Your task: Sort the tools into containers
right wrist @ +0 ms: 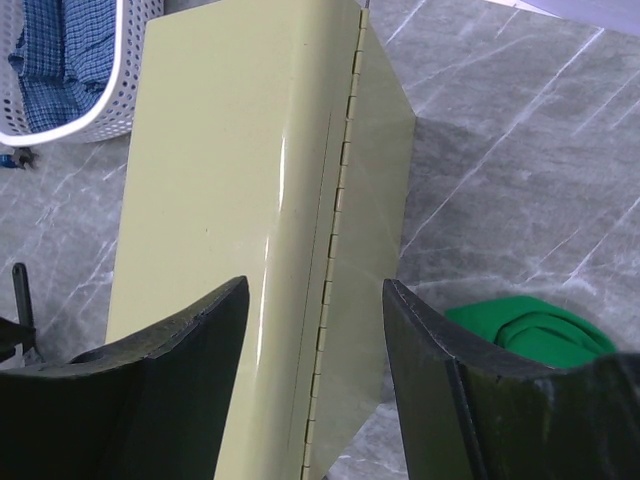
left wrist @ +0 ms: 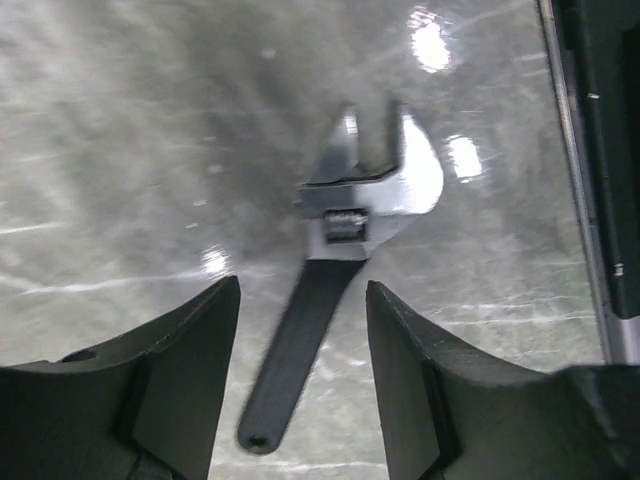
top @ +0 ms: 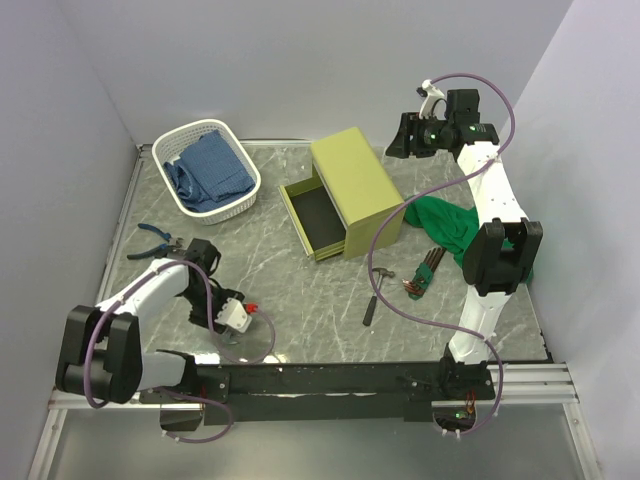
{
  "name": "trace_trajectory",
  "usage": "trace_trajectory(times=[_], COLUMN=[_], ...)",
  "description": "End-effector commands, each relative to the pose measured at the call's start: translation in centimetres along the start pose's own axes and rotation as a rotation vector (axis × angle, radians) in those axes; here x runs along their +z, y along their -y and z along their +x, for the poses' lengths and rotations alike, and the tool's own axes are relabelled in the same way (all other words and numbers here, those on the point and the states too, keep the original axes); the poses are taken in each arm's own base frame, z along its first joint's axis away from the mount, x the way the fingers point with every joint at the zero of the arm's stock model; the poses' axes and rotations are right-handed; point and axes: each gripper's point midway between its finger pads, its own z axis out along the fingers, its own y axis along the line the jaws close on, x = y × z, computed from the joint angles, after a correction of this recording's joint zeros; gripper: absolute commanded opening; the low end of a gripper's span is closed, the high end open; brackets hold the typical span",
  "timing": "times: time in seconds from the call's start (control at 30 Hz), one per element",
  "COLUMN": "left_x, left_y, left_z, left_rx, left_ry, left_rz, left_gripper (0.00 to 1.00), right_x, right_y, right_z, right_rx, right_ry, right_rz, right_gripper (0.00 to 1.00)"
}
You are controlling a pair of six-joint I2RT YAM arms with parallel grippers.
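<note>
A black adjustable wrench (left wrist: 355, 200) lies flat on the marble table, its handle running back between my left gripper's fingers (left wrist: 200, 340). The left gripper (left wrist: 303, 290) is open, with a gap on each side of the handle. It hovers low near the front left (top: 228, 315). My right gripper (right wrist: 315, 290) is open and empty, raised over the olive-green chest (right wrist: 230, 180) at the far side (top: 405, 135). The chest (top: 355, 180) has one drawer (top: 315, 220) pulled out. Blue-handled pliers (top: 155, 242), a hammer (top: 375, 295) and a hex key set (top: 425, 275) lie on the table.
The white lattice basket (top: 175, 140) at the back left holds a blue cloth (top: 210, 165). A green cloth (top: 450, 225) lies right of the chest. Something small and red (top: 252, 307) shows beside the left gripper. The black rail (top: 330, 380) runs along the near edge.
</note>
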Motion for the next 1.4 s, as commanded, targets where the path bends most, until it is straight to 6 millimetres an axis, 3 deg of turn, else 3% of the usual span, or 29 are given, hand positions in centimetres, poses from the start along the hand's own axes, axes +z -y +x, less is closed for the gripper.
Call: trace_trajectory(times=[0.0, 0.17, 0.27, 0.43, 0.5, 0.57, 0.67, 0.7, 0.73, 0.77, 0.83, 0.87, 0.93, 1.0, 1.03, 1.07, 1.13, 1.3, 1.37], left_x=[1.1, 2.5, 3.5, 4.5, 3.9, 3.1, 0.3, -2.2, -2.5, -5.0, -5.9, -7.7, -8.0, -9.8, -9.4, -10.7, -11.1, -13.9, -14.5], left_y=[1.0, 0.4, 0.1, 1.5, 1.0, 0.0, -3.5, -7.1, -7.8, -10.8, -13.0, -15.0, -16.6, -19.1, -19.8, -21.8, -23.5, -29.4, -30.7], left_z=[0.5, 1.2, 2.0, 1.6, 0.9, -0.1, -1.8, -3.2, -3.8, -4.7, -5.9, -6.7, -8.0, -9.7, -10.0, -10.5, -11.6, -12.5, -12.6], left_rx=[0.033, 0.022, 0.040, 0.052, 0.030, -0.006, -0.107, -0.123, -0.192, -0.219, -0.278, -0.299, -0.371, -0.395, -0.486, -0.494, -0.651, -0.885, -1.088], left_ry=[-0.010, -0.026, -0.060, -0.043, -0.015, 0.020, 0.082, 0.132, 0.169, 0.191, 0.265, 0.290, 0.375, 0.467, 0.509, 0.552, 0.662, 0.868, 0.954], left_rz=[0.034, 0.025, 0.006, 0.042, 0.028, -0.007, -0.051, -0.128, -0.096, -0.159, -0.154, -0.196, -0.176, -0.202, -0.170, -0.215, -0.182, -0.238, -0.198], left_gripper=[0.59, 0.56, 0.47, 0.08, 0.01, 0.01, 0.01, 0.01, 0.01, 0.01, 0.01, 0.01, 0.01, 0.01, 0.01, 0.01, 0.01, 0.01, 0.01], right_x=[-1.8, -1.9, -1.9, -1.8, -1.6, -1.5, -1.3, -1.2, -1.2, -1.1, -1.0, -1.0, -0.9, -0.9, -0.9, -1.1, -1.1, -1.5, -1.6], right_y=[-1.0, -0.7, -0.7, -0.2, -0.1, 0.1, 0.5, 0.6, 0.8, 0.9, 1.0, 1.1, 1.2, 1.4, 1.4, 1.4, 1.5, 1.8, 2.0], right_z=[-1.9, -1.6, -1.2, -1.2, -1.3, -1.5, -1.7, -1.6, -1.6, -1.5, -1.2, -1.1, -1.0, -0.9, -0.9, -1.0, -0.7, 0.1, 0.4], right_rx=[-0.024, -0.025, -0.026, -0.037, -0.042, -0.045, -0.048, -0.047, -0.044, -0.040, -0.039, -0.038, -0.037, -0.036, -0.037, -0.040, -0.042, -0.044, -0.044], right_ry=[0.057, 0.051, 0.043, 0.041, 0.042, 0.044, 0.045, 0.044, 0.042, 0.040, 0.033, 0.031, 0.028, 0.026, 0.026, 0.029, 0.024, 0.008, 0.003], right_rz=[-0.003, 0.013, 0.014, 0.031, 0.035, 0.039, 0.046, 0.046, 0.049, 0.049, 0.050, 0.051, 0.054, 0.062, 0.065, 0.068, 0.077, 0.099, 0.109], right_gripper=[0.64, 0.64, 0.64, 0.64, 0.64, 0.64, 0.64, 0.64, 0.64, 0.64, 0.64, 0.63, 0.63, 0.63, 0.63, 0.63, 0.64, 0.64, 0.64])
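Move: The wrench lies just under the open left gripper, its middle about 1 cm ahead, 1 cm to the left and 2 cm below. The open drawer it goes to is some 24 cm ahead and 25 cm to the right, about 3 cm higher. The pliers lie roughly 20 cm ahead and 15 cm left, the basket about 34 cm ahead and 2 cm left. From the right gripper the wrench is some 33 cm back, 46 cm left and 25 cm below. Sink the left gripper about 2 cm and shut the fingers on the wrench's black handle near the head. Then swing forward and to the right towards the open drawer, roughly 27 cm across and 15 cm up, the climb easing off near the end; keep the pinch and turn the wrist counter-clockwise some 45 degrees while rolling its left side down. ##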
